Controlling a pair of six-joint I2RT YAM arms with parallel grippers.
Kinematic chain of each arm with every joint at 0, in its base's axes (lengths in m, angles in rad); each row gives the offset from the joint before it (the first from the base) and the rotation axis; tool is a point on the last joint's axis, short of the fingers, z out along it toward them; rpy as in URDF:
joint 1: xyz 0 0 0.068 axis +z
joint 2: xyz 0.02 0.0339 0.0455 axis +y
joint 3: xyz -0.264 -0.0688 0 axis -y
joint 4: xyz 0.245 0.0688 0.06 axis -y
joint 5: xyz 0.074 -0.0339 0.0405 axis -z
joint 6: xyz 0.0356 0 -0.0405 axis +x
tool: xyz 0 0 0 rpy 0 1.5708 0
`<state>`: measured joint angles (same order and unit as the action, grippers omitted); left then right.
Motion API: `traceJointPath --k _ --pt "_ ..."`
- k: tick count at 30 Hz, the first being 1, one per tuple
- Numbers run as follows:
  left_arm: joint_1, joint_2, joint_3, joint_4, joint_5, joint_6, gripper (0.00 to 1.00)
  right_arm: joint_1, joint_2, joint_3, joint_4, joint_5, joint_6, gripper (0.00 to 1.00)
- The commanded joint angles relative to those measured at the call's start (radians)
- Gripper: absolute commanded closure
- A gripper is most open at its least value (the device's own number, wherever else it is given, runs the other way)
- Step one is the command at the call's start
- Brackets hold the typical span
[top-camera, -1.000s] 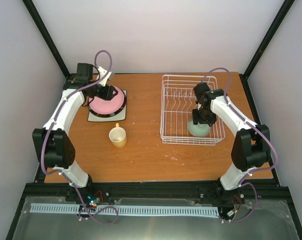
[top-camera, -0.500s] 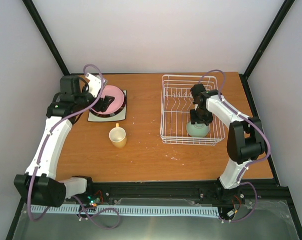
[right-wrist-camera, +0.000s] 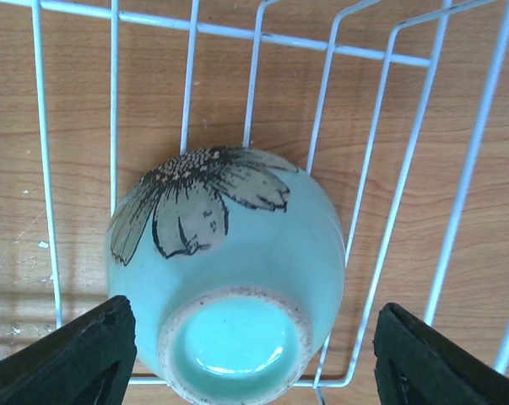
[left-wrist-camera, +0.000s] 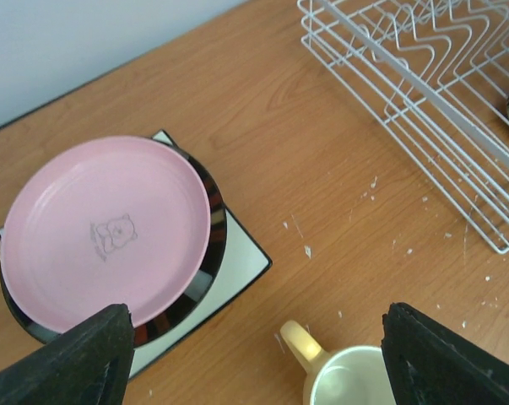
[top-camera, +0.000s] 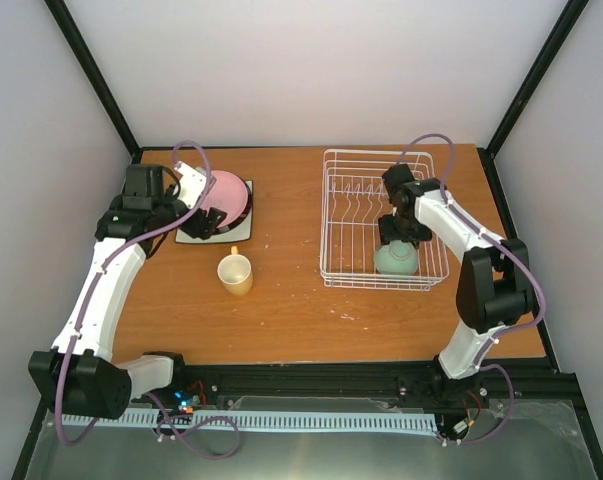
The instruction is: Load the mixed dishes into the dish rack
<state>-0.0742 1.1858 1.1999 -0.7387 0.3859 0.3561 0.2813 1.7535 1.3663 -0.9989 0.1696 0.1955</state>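
Note:
The pink round plate (top-camera: 227, 192) (left-wrist-camera: 106, 224) lies on top of the black-rimmed round plate (left-wrist-camera: 210, 249), which rests on the white square plate (left-wrist-camera: 241, 263) at the table's back left. My left gripper (top-camera: 210, 222) (left-wrist-camera: 258, 363) hovers open over that stack's near edge, holding nothing. The pale yellow mug (top-camera: 235, 272) (left-wrist-camera: 347, 384) stands upright just in front of it. The mint-green bowl (top-camera: 397, 259) (right-wrist-camera: 229, 270) sits upside down in the near right corner of the dish rack (top-camera: 325, 215) (right-wrist-camera: 279, 37). My right gripper (top-camera: 396, 233) (right-wrist-camera: 262, 354) is open just above it, fingers wide on either side.
The rack's upright divider prongs (top-camera: 366, 187) (left-wrist-camera: 431, 38) line its far half. White crumbs (left-wrist-camera: 372, 190) dot the wood between the mug and the rack. Black frame posts stand at the table's back corners.
My left gripper has opened and let the pink plate down onto the stack, and the arm has drawn back. My right gripper has opened wide off the bowl in the rack.

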Motion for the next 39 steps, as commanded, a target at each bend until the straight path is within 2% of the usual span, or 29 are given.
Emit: traceJointPath --k 1,5,8,13,16,19,23,27,39 --pt "0.001 -0.013 0.0 -0.072 -0.027 0.022 0.19 0.001 -0.077 0.022 0.013 0.041 -0.002 0.23" --pt "0.001 -0.02 0.003 -0.145 -0.062 0.027 0.2 0.022 -0.202 0.04 0.067 0.036 -0.022 0.24" --pt "0.001 -0.016 -0.011 -0.198 -0.083 0.041 0.24 0.071 -0.286 0.068 0.119 -0.036 -0.05 0.26" --pt "-0.006 0.009 -0.077 -0.235 -0.159 0.055 0.27 0.236 -0.238 0.175 0.074 0.007 -0.065 0.28" --pt "-0.022 0.023 -0.113 -0.24 -0.208 0.06 0.27 0.298 -0.211 0.176 0.088 0.019 -0.062 0.28" --pt "-0.035 0.042 -0.14 -0.257 -0.277 0.061 0.29 0.309 -0.199 0.175 0.111 -0.021 -0.05 0.28" --pt "-0.064 0.071 -0.117 -0.29 -0.216 0.032 0.29 0.311 -0.187 0.179 0.123 -0.031 -0.055 0.28" --pt "-0.086 0.13 -0.113 -0.322 -0.221 0.013 0.3 0.311 -0.187 0.177 0.128 -0.028 -0.073 0.28" --pt "-0.12 0.264 -0.115 -0.292 -0.182 -0.005 0.44 0.31 -0.201 0.213 0.109 -0.008 -0.088 0.28"
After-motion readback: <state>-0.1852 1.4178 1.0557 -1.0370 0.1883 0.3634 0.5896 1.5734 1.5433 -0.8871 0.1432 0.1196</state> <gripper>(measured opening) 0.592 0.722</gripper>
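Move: The mug is well below the left hand, about 22 cm down, 7 cm back and 4 cm to the right. Beyond it the pink plate's middle lies some 12 cm ahead of that hand, 1 cm to its left and 22 cm down. From the right hand the mug is about 41 cm left, 9 cm back and 5 cm lower. The green bowl is just under that hand, roughly 2 cm back, 1 cm left and 4 cm down. Down some 16 cm and back about 7 goes the left hand towards the mug, its fingers tipping steeply downward and narrowing partway as they come close over the mug's near-left rim. The right hand, already open, rises quickly off the bowl and swings left over the rack, easing down slightly to hold still about 14 cm higher and 14 cm left. ##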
